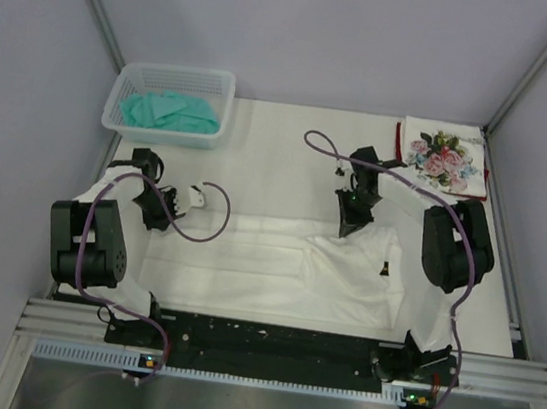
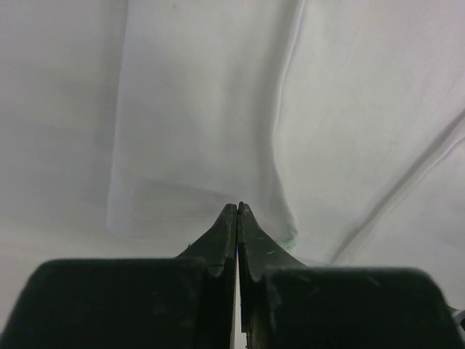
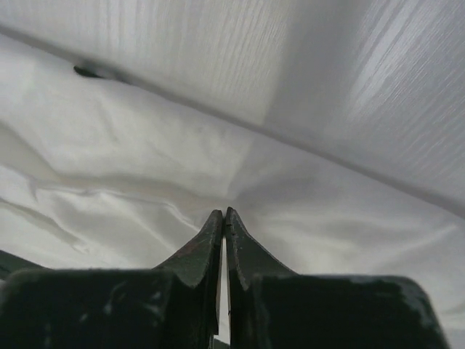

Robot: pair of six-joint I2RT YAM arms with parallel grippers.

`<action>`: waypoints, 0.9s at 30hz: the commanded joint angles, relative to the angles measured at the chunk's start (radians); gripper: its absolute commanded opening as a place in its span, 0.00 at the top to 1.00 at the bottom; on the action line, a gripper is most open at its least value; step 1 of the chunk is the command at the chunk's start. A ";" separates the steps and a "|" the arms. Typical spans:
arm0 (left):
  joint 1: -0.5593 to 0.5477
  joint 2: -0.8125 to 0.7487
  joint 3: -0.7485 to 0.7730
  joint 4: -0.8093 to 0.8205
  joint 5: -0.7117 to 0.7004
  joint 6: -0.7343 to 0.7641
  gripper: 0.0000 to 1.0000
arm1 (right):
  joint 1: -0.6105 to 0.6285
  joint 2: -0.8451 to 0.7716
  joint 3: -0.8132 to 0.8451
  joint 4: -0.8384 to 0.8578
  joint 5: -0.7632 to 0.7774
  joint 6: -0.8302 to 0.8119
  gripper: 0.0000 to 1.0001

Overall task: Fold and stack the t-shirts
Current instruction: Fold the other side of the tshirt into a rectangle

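A large white t-shirt [image 1: 266,264] lies spread across the near half of the table, plain side up, with no print showing. My left gripper [image 1: 161,215] is shut at its left far edge; in the left wrist view the jaws [image 2: 237,207] meet on a fold of white cloth [image 2: 196,109]. My right gripper [image 1: 344,226] is shut on the shirt's right far edge, and the cloth peaks up to it; the wrist view shows the cloth [image 3: 145,167] puckering at the closed tips [image 3: 224,212]. A folded rose-print shirt [image 1: 446,159] lies at the back right on a dark red one [image 1: 399,140].
A pale mesh basket [image 1: 127,94] holding teal cloth [image 1: 170,110] stands at the back left. A white mat [image 1: 279,165] covers the table. Grey walls and metal posts close in the sides. A black rail [image 1: 266,340] runs along the near edge.
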 commanded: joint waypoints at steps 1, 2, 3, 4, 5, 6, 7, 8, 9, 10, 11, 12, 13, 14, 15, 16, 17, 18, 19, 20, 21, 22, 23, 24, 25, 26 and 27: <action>0.005 -0.035 0.012 -0.007 0.024 -0.003 1.00 | 0.054 -0.160 -0.047 -0.039 -0.051 0.004 1.00; 0.005 -0.041 0.012 -0.001 0.022 -0.003 1.00 | 0.068 -0.180 -0.061 -0.041 -0.054 0.007 1.00; 0.005 -0.046 0.010 0.004 0.021 -0.005 1.00 | 0.085 -0.201 -0.079 -0.047 -0.054 0.013 1.00; 0.004 -0.051 0.010 0.007 0.017 -0.005 1.00 | 0.103 -0.220 -0.099 -0.056 -0.057 0.018 1.00; 0.005 -0.054 0.012 0.010 0.016 -0.005 1.00 | 0.117 -0.240 -0.117 -0.065 -0.064 0.024 1.00; 0.005 -0.055 0.012 0.010 0.013 -0.003 1.00 | 0.135 -0.264 -0.137 -0.076 -0.067 0.027 1.00; 0.005 -0.058 0.012 0.010 0.010 -0.002 1.00 | 0.149 -0.289 -0.154 -0.088 -0.071 0.033 1.00; 0.004 -0.058 0.010 0.007 0.008 0.001 1.00 | 0.167 -0.319 -0.174 -0.096 -0.079 0.038 1.00; 0.005 -0.060 0.010 0.006 0.007 0.005 1.00 | 0.186 -0.344 -0.196 -0.102 -0.094 0.045 1.00; 0.007 -0.061 0.009 0.004 0.005 0.006 1.00 | 0.206 -0.370 -0.213 -0.102 -0.119 0.050 1.00; 0.005 -0.061 0.007 0.004 -0.001 0.008 1.00 | 0.229 -0.386 -0.228 -0.101 -0.139 0.053 1.00; 0.005 -0.064 0.004 0.006 -0.006 0.009 1.00 | 0.250 -0.401 -0.243 -0.104 -0.158 0.059 1.00; 0.007 -0.067 0.001 0.007 -0.010 0.009 1.00 | 0.273 -0.410 -0.259 -0.102 -0.180 0.061 1.00; 0.007 -0.072 -0.002 0.007 -0.016 0.012 1.00 | 0.293 -0.419 -0.274 -0.104 -0.201 0.064 1.00; 0.007 -0.077 -0.007 0.007 -0.021 0.015 1.00 | 0.307 -0.426 -0.292 -0.102 -0.229 0.068 1.00; 0.007 -0.083 -0.013 0.010 -0.025 0.018 1.00 | 0.318 -0.430 -0.309 -0.099 -0.247 0.070 1.00; 0.007 -0.089 -0.019 0.012 -0.030 0.023 1.00 | 0.330 -0.430 -0.326 -0.096 -0.257 0.073 1.00; 0.008 -0.097 -0.023 0.012 -0.036 0.028 1.00 | 0.336 -0.429 -0.343 -0.087 -0.260 0.077 1.00; 0.008 -0.103 -0.030 0.013 -0.042 0.032 1.00 | 0.341 -0.424 -0.357 -0.078 -0.263 0.084 1.00; 0.008 -0.107 -0.033 0.013 -0.045 0.035 1.00 | 0.345 -0.418 -0.372 -0.063 -0.274 0.091 1.00; 0.008 -0.109 -0.039 0.015 -0.053 0.040 1.00 | 0.349 -0.412 -0.389 -0.047 -0.290 0.096 1.00; 0.007 -0.110 -0.043 0.016 -0.058 0.041 1.00 | 0.352 -0.409 -0.395 -0.033 -0.295 0.099 1.00; 0.008 -0.110 -0.048 0.018 -0.065 0.043 1.00 | 0.356 -0.404 -0.398 -0.024 -0.298 0.102 1.00; 0.008 -0.112 -0.054 0.022 -0.071 0.043 1.00 | 0.356 -0.398 -0.398 -0.018 -0.303 0.104 1.00; 0.008 -0.112 -0.056 0.027 -0.075 0.038 1.00 | 0.356 -0.392 -0.397 -0.012 -0.304 0.108 1.00; 0.008 -0.112 -0.056 0.030 -0.076 0.035 1.00 | 0.358 -0.386 -0.395 -0.006 -0.304 0.111 1.00; 0.008 -0.112 -0.054 0.030 -0.075 0.034 1.00 | 0.359 -0.380 -0.388 0.006 -0.304 0.122 1.00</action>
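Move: The right gripper is shut on the t-shirt near its far edge. The t-shirt's near edge lies about 28 cm straight back and a centimetre or so lower. The bunched sleeve sits roughly 11 cm back and 5 cm to the right; the dark patch is some 8 cm back and 13 cm right. From the left gripper, shut at the shirt's far left part, the near edge is about 24 cm straight back, at much the same height below. Keep the right fingers shut on the cloth and draw it back about 20 cm towards the t-shirt's near edge, drifting a little left. Arch up some 5 cm over the shirt, then sink slightly, easing off as you arrive and turning the wrist about 20 degrees, mostly counter-clockwise. Hold the left end with closed fingers, letting that gripper rise only a centimetre. ##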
